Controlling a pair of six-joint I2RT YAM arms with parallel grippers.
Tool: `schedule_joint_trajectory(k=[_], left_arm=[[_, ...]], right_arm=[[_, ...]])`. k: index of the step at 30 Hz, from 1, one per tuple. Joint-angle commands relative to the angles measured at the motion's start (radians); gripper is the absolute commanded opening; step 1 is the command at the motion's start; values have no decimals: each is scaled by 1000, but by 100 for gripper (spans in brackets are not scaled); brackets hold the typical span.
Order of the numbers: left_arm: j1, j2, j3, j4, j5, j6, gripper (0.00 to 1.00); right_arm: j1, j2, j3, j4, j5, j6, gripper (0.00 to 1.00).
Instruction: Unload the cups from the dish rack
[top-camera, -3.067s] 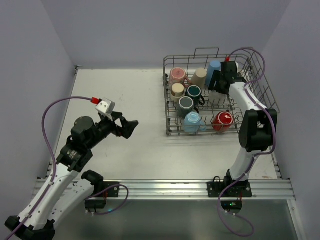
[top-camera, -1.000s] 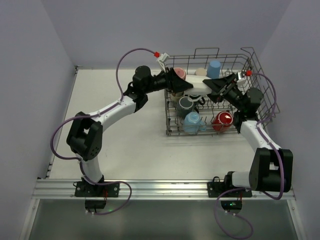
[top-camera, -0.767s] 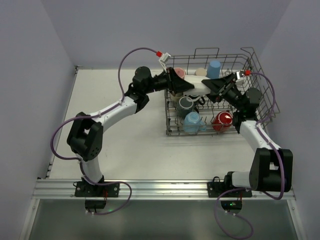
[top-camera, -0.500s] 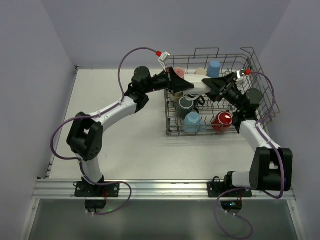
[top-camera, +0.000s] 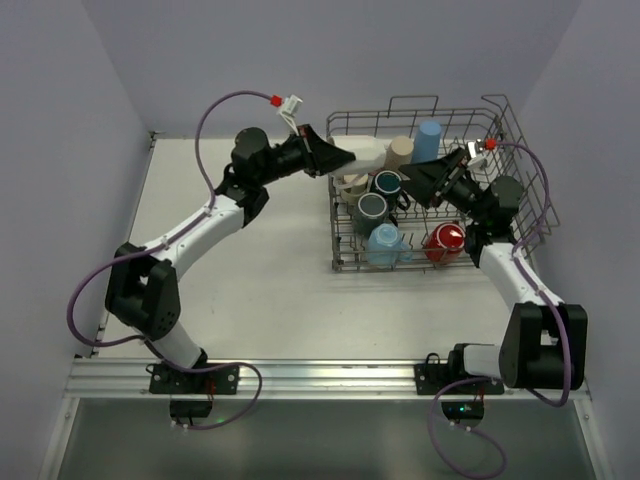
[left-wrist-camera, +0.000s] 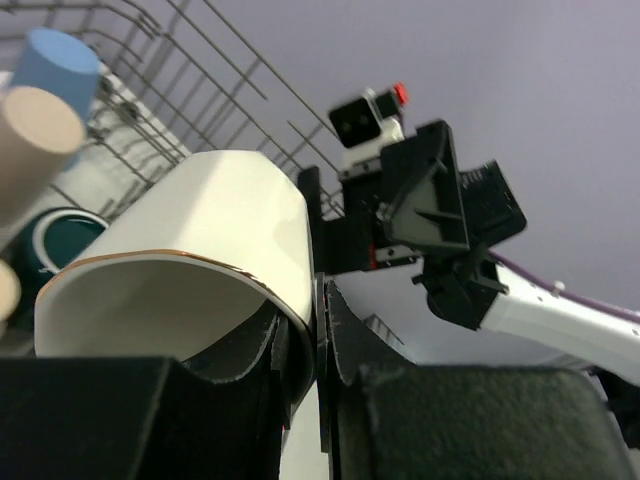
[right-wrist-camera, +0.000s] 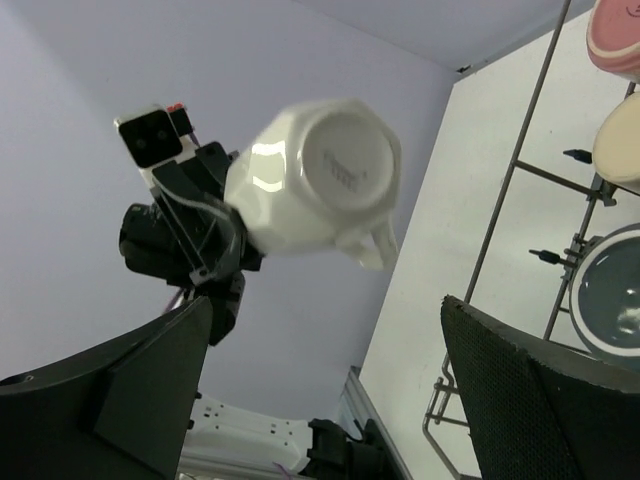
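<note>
My left gripper (top-camera: 338, 158) is shut on the rim of a white cup (top-camera: 366, 154), held in the air over the far left corner of the dish rack (top-camera: 400, 266). In the left wrist view its fingers (left-wrist-camera: 345, 340) pinch the white cup's (left-wrist-camera: 200, 240) wall. My right gripper (top-camera: 428, 178) hangs open and holds nothing above the rack's middle; its view shows the white cup (right-wrist-camera: 320, 175) apart from it, base toward me. In the rack sit a beige cup (top-camera: 400, 152), a blue tumbler (top-camera: 428, 138), two dark teal cups (top-camera: 388, 183) (top-camera: 372, 207), a light blue cup (top-camera: 385, 243) and a red cup (top-camera: 445, 240).
Another small beige cup (top-camera: 352, 184) stands at the rack's left side, and a pink cup (right-wrist-camera: 620, 35) shows at the edge of the right wrist view. The rack's raised wire walls (top-camera: 515, 125) stand around my right arm. White tabletop (top-camera: 250, 270) lies left of the rack.
My right gripper has opened and let go of the white cup. My left gripper has shut on the cup's rim and carried it left, away from the right gripper.
</note>
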Motion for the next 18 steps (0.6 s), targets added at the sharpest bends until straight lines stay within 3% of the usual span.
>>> schedule_joint_trajectory(k=[1,4,8,11,14,18], left_arm=[[67,-112,37,57,-66,35,0],[144,-149,98,-176,-167,150,0],[265,-153,209,-588,-433,299,0],[330,-104,301,-782,-606,426,0],[382,-40,358,-908,-746,486,0],[449,54,402,-999,-784,532,0]], right_arm=[[1,-73,32,-116,8,-131,99],[1,-116,30,-214,34,-211,99],[9,-188,30,-375,123,-382,99],[30,-258,48,-528,224,-523,99],[96,-324,64,-662,307,-646,99],[179,-381,68,-742,429,-728,99]])
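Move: My left hand already holds the white cup over the rack's left end; the open table it is bound for lies about 33 cm to its left, 15 cm ahead and 31 cm below. Near the start of that way, about 27 cm below, the cream mug sits some 19 cm ahead and 3 right, the pink mug 33 ahead and 4 right. From my empty right hand the grey mug is about 9 cm ahead, 8 left, and the light blue mug 2 back, 5 left, both some 24 cm below. I swing my left hand away from the rack with the white cup still pinched by its wall, about 30 cm to the left and nearly 15 cm forward, sinking 5 cm late on, while the wrist turns counter-clockwise and tips until the fingers point forward and down. My open right hand eases back about 4 cm above the mugs, tipping its fingers some 20 degrees downward. ##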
